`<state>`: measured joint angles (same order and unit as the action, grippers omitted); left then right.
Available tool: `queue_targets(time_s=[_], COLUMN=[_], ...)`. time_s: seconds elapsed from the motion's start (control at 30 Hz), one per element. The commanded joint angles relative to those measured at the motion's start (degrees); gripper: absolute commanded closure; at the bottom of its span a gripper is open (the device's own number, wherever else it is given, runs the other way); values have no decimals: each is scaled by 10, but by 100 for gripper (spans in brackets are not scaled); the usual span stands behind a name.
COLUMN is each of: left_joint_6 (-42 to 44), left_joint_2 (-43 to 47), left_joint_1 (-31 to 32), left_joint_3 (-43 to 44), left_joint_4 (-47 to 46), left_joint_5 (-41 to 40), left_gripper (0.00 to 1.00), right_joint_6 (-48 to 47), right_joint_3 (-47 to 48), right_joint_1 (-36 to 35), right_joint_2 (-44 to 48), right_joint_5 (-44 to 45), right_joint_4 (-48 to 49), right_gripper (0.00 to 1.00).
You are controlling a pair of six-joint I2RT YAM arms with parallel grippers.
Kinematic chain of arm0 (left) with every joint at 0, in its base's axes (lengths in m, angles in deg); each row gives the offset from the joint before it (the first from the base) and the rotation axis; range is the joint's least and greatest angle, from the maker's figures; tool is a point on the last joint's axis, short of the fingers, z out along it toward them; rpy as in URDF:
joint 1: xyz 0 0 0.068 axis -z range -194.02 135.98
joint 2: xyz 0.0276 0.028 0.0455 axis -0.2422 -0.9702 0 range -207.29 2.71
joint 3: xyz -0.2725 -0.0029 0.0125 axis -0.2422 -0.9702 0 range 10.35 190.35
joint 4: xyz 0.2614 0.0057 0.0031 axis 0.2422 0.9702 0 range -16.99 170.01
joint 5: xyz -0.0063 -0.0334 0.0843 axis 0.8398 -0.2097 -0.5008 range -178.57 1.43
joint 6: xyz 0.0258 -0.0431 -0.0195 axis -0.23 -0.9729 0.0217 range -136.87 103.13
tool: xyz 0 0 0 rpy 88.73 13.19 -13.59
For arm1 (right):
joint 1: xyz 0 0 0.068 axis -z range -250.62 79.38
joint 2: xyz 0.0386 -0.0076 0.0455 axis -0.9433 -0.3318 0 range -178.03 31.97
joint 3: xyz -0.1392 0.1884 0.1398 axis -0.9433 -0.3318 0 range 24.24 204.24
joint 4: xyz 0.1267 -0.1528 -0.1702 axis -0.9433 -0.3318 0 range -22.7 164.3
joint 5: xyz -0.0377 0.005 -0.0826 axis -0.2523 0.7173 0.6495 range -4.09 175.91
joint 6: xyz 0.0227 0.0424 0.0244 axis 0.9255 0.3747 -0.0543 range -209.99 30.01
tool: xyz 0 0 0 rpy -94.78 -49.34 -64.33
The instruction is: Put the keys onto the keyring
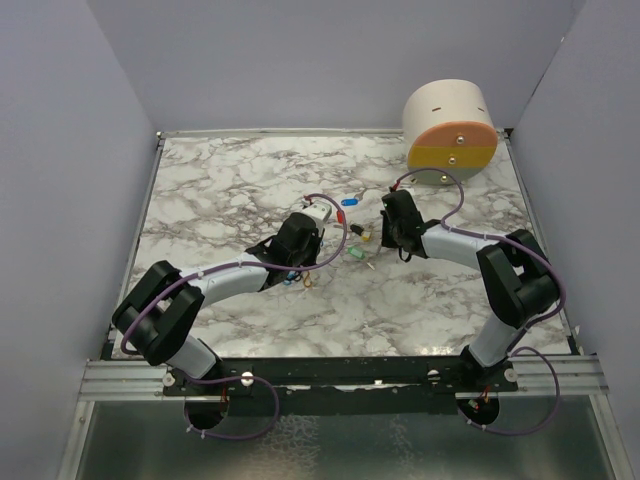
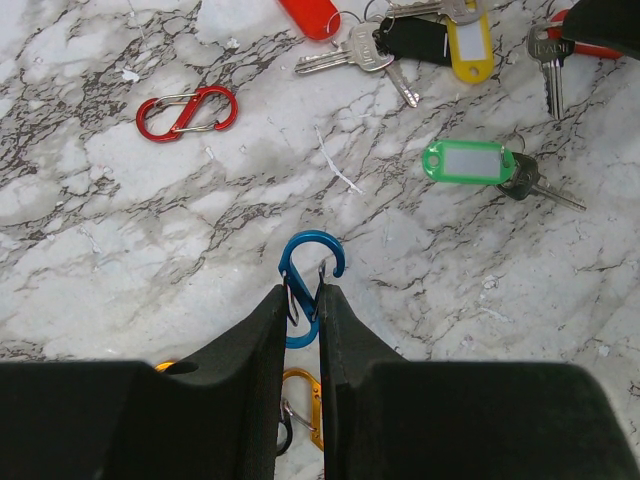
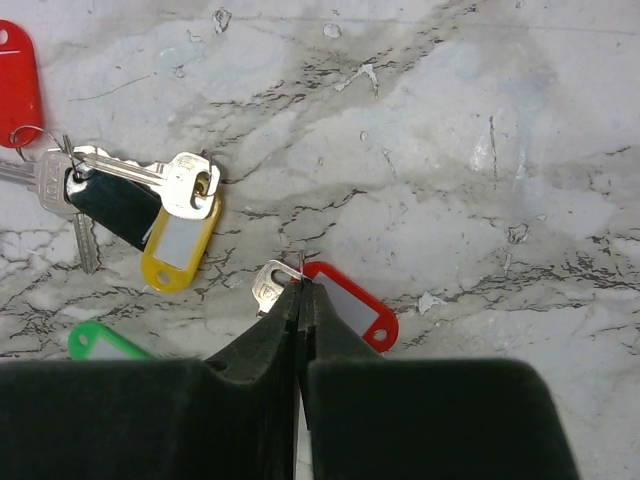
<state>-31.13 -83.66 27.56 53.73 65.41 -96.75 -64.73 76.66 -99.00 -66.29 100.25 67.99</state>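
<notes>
My left gripper (image 2: 304, 300) is shut on a blue S-shaped clip (image 2: 309, 270) of the keyring, whose top hook sticks out past the fingertips. An orange clip (image 2: 305, 405) hangs under the fingers, and a red clip (image 2: 187, 113) lies apart on the marble. In the right wrist view, my right gripper (image 3: 300, 284) is shut, pinching the thin wire ring that joins a silver key (image 3: 268, 285) to its red tag (image 3: 360, 310). More keys lie nearby with a green tag (image 2: 467, 161), a yellow tag (image 3: 180, 240) and another red tag (image 3: 15, 85).
Both grippers (image 1: 296, 262) (image 1: 388, 240) work mid-table on the marble top (image 1: 230, 180). A blue-tagged key (image 1: 349, 201) lies between them, farther back. A cream and orange cylinder (image 1: 450, 125) stands at the back right corner. Grey walls close three sides.
</notes>
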Motion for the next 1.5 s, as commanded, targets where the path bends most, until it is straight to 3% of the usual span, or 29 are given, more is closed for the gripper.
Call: queue_targets(time_s=[0.0,0.33,0.53,0.83,1.47], left_joint_6=[-4,3,21,47,63], left_joint_2=[-1,7,9,12,15], left_joint_1=[-3,-2,-4,-5,-14], left_joint_3=[3,8,18,37,36], left_joint_4=[-8,-4,1,26,24], left_joint_5=[12,22,62,107,150], left_gripper=[100,100,100,100,100], right_joint_6=[6,-52,-98,-153,-240], right_joint_3=[2,-51,-82,-94,-99], right_joint_1=[3,-1,-1,-20,-138], right_joint_2=[16,108,167,184,145], right_joint_5=[26,2,-103,-230,-240], right_joint_4=[18,63,97,123,182], right_gripper=[99,99,99,99,99])
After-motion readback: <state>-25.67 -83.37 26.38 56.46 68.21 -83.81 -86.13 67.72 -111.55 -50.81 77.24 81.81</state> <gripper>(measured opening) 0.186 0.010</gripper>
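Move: Just below the right fingertips, about 1 cm down, lies the red-tag key, its ring already pinched. The keyring, a blue S-carabiner in the left fingers, is about 18 cm left of the right hand, 4 cm back and 6 cm higher. From the right hand, the yellow tag lies 6 cm left and 3 cm ahead; the green tag, 9 cm left and 2 cm back. From the left hand, the red-tag key is 18 cm right, 4 cm ahead, 7 cm down. Lifting first by some 8 cm, the right hand keeps its pinch on the ring and then swings left about 12 cm and back about 7 towards the blue keyring, yawing roughly 45 degrees counter-clockwise. The left hand, still gripping the keyring, eases about 3 cm right and back to meet it, rising 1 cm and turning a little clockwise. ##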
